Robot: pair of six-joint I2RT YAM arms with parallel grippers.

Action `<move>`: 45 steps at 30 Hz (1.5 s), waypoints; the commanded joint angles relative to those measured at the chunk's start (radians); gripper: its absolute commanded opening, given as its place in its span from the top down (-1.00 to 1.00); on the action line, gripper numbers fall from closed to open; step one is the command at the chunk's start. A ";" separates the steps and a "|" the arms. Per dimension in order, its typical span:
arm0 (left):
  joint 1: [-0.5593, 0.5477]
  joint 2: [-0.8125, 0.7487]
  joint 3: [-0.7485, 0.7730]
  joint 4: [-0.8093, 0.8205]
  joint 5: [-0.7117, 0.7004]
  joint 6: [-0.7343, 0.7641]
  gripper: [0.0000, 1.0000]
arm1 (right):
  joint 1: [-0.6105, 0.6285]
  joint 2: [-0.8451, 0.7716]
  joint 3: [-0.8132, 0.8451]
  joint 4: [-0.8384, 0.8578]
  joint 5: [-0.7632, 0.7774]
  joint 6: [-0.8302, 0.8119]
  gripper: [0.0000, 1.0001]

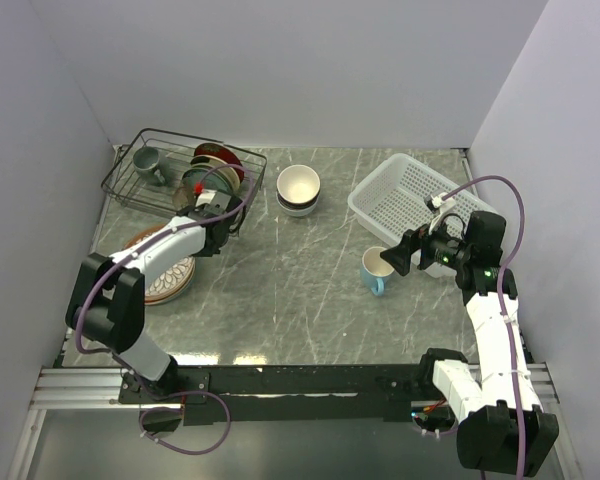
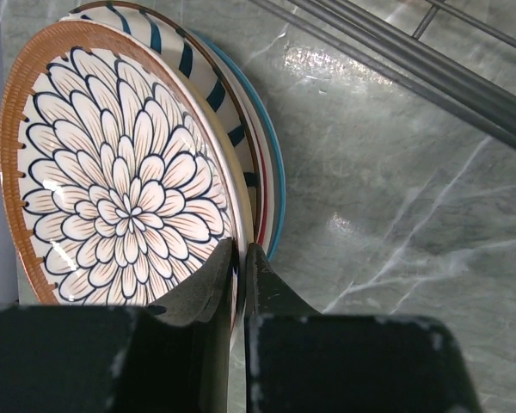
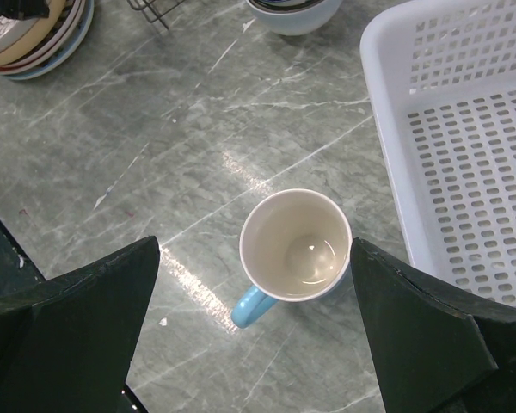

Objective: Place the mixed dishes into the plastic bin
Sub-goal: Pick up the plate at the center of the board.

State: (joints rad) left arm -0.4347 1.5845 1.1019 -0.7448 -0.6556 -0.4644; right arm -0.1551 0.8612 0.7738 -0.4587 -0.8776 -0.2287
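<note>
A brown-rimmed plate point(image 2: 120, 172) with a flower pattern tops a stack of plates point(image 1: 165, 275) at the left. My left gripper point(image 2: 239, 254) is shut on this plate's near rim, one finger above it and one below. A navy-striped plate point(image 2: 189, 60) shows just under it. In the top view the left gripper point(image 1: 202, 235) is at the stack's right edge. A light blue mug point(image 3: 297, 245) stands upright beside the white plastic bin point(image 3: 464, 129). My right gripper point(image 3: 254, 248) hovers open over the mug point(image 1: 375, 270), a finger on either side and apart from it. The bin point(image 1: 380, 205) holds nothing.
Stacked cream-and-dark bowls point(image 1: 299, 188) stand at the back middle. A black wire rack point(image 1: 180, 165) at the back left holds a grey-green mug point(image 1: 145, 160) and upright plates point(image 1: 215, 165). Walls close in on both sides.
</note>
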 commanded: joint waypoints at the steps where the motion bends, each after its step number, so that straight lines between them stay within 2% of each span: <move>1: 0.005 -0.037 0.010 0.027 -0.002 -0.011 0.99 | 0.002 -0.007 0.028 0.006 -0.009 -0.015 -1.00; 8: 0.007 -0.158 0.102 -0.054 -0.021 0.009 0.98 | 0.003 -0.007 0.028 0.006 -0.015 -0.018 -1.00; 21: 0.022 -0.256 0.121 -0.065 0.047 0.010 0.98 | 0.017 -0.002 0.021 -0.006 -0.053 -0.043 -1.00; 32: 0.022 -0.454 0.262 -0.111 0.094 0.033 0.99 | 0.213 0.035 0.034 0.006 -0.035 -0.072 -1.00; 35: 0.022 -0.480 0.285 -0.130 0.103 0.052 0.99 | 0.235 0.052 0.048 0.006 -0.032 -0.064 -1.00; 45: -0.005 -0.540 0.358 -0.134 0.292 0.127 0.99 | 0.270 0.096 0.139 -0.070 -0.026 -0.113 -1.00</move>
State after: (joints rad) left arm -0.4187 1.0889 1.3571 -0.9535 -0.4313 -0.4042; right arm 0.1005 0.9417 0.8265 -0.5034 -0.9028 -0.3008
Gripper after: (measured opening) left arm 0.105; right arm 0.997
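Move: The left hand already pinches the flower plate by its far right rim, so the plate's middle lies about 9 cm left of it, 4 cm back and 2 cm lower; the dish rack is some 13 cm ahead. The plastic bin is roughly 55 cm to this hand's right and 6 cm farther out. From the right hand, the flower plate lies about 59 cm left, 1 cm ahead and 13 cm down; the mug is 5 cm left, 1 cm back and 15 cm below, the bin 5 cm right, 11 cm ahead. Upward, with a brief halt after 6 cm, the left hand raises the pinched flower plate nearly 20 cm off the stack, ending with a drift of about 4 cm back; its fingers tip up and its left side dips. Later the open right hand slides left and slightly back over the mug towards the plate, turning counter-clockwise. ##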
